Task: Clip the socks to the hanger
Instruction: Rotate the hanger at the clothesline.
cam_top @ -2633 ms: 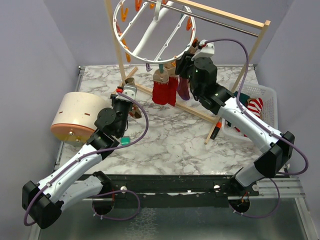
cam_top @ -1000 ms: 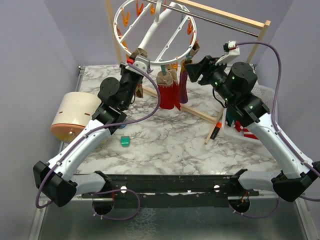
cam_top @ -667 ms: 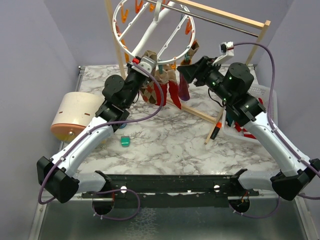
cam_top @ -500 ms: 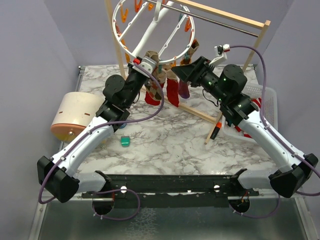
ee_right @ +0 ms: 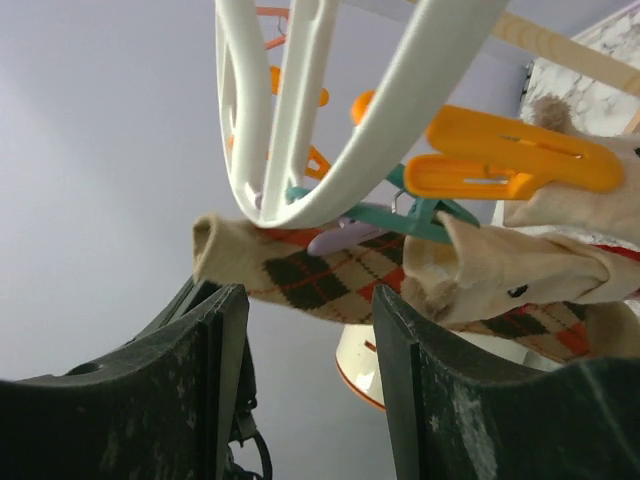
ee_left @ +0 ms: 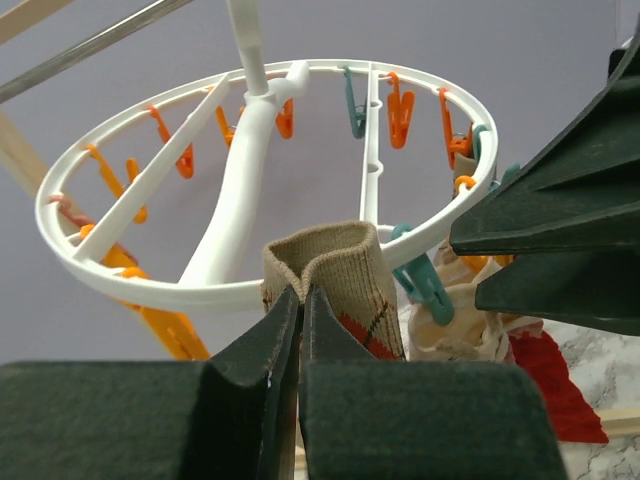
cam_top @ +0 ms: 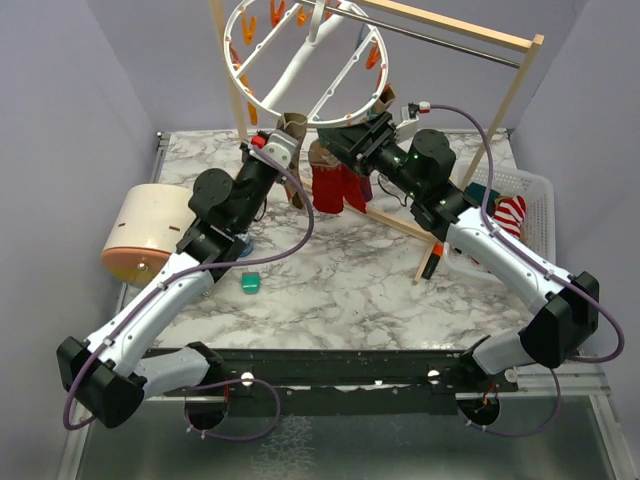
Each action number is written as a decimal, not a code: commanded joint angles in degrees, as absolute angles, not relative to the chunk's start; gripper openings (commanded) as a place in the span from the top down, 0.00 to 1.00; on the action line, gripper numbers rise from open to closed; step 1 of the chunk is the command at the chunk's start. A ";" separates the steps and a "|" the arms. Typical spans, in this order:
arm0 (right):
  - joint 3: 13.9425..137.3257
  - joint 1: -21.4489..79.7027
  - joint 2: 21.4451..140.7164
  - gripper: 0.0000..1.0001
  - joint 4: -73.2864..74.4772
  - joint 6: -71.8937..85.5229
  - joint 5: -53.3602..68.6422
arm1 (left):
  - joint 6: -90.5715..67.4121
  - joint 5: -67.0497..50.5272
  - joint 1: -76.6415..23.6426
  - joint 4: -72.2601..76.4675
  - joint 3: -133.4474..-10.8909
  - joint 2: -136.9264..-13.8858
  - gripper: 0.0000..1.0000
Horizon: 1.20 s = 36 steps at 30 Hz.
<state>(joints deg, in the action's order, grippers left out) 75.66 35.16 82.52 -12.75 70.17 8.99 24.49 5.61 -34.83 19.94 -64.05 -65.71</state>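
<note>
The white round hanger [cam_top: 268, 101] hangs from the wooden rack, its orange and teal clips dangling. My left gripper [cam_top: 284, 140] is shut on the tan cuff of a brown patterned sock [ee_left: 345, 275], held just under the ring [ee_left: 120, 290]. My right gripper [cam_top: 347, 141] is open close beside it; in its wrist view the same sock [ee_right: 300, 270] and a teal clip [ee_right: 420, 215] lie just beyond its fingertips [ee_right: 400, 330]. Red socks with tan cuffs [cam_top: 335, 186] hang clipped to the ring. A red-white striped sock [cam_top: 511, 214] lies in the basket.
A white basket [cam_top: 535, 185] stands at the right. The wooden rack's post [cam_top: 232, 85] and floor bar [cam_top: 400, 226] cross the back. A cream round container [cam_top: 150, 236] sits at the left, and a loose teal clip [cam_top: 250, 283] lies on the marble top.
My right gripper has swung left and closed in on the ring's near rim. My left gripper, still holding the brown sock, has shifted slightly back to the left under the ring.
</note>
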 commanded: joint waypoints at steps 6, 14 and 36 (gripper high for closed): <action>77.41 36.77 85.96 0.43 -18.18 78.32 9.10 | 26.68 10.74 -34.54 14.83 -59.51 -54.10 1.00; 77.80 38.32 88.30 0.43 -22.33 81.14 6.77 | 26.12 12.28 -34.54 12.43 -55.69 -48.93 1.00; 73.90 36.87 86.95 0.74 -24.66 81.75 -7.60 | 25.38 13.62 -34.54 11.72 -49.57 -45.72 1.00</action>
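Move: The near side of the hanger's rim lies about 4 cm ahead of the open right hand, 1 cm to its left and 1 cm above. The teal clip hangs beside it, some 3 cm ahead, 3 cm left and 2 cm below that hand, with the red sock about 8 cm under the clip; the purple clip is some 4 cm ahead, 7 cm left and 1 cm below. From the left hand, still holding its sock, that rim spot is 3 cm ahead, 7 cm right and 3 cm up. The right fingers close on the near rim beside the teal clip and pinch it, the hand having first slid about 3 cm left, then pushed some 4 cm forward while easing back right, with a modest wrist roll. The left hand keeps its sock shut in the fingers and backs off from the rim, some 8 cm back and to the left, then sinks. ##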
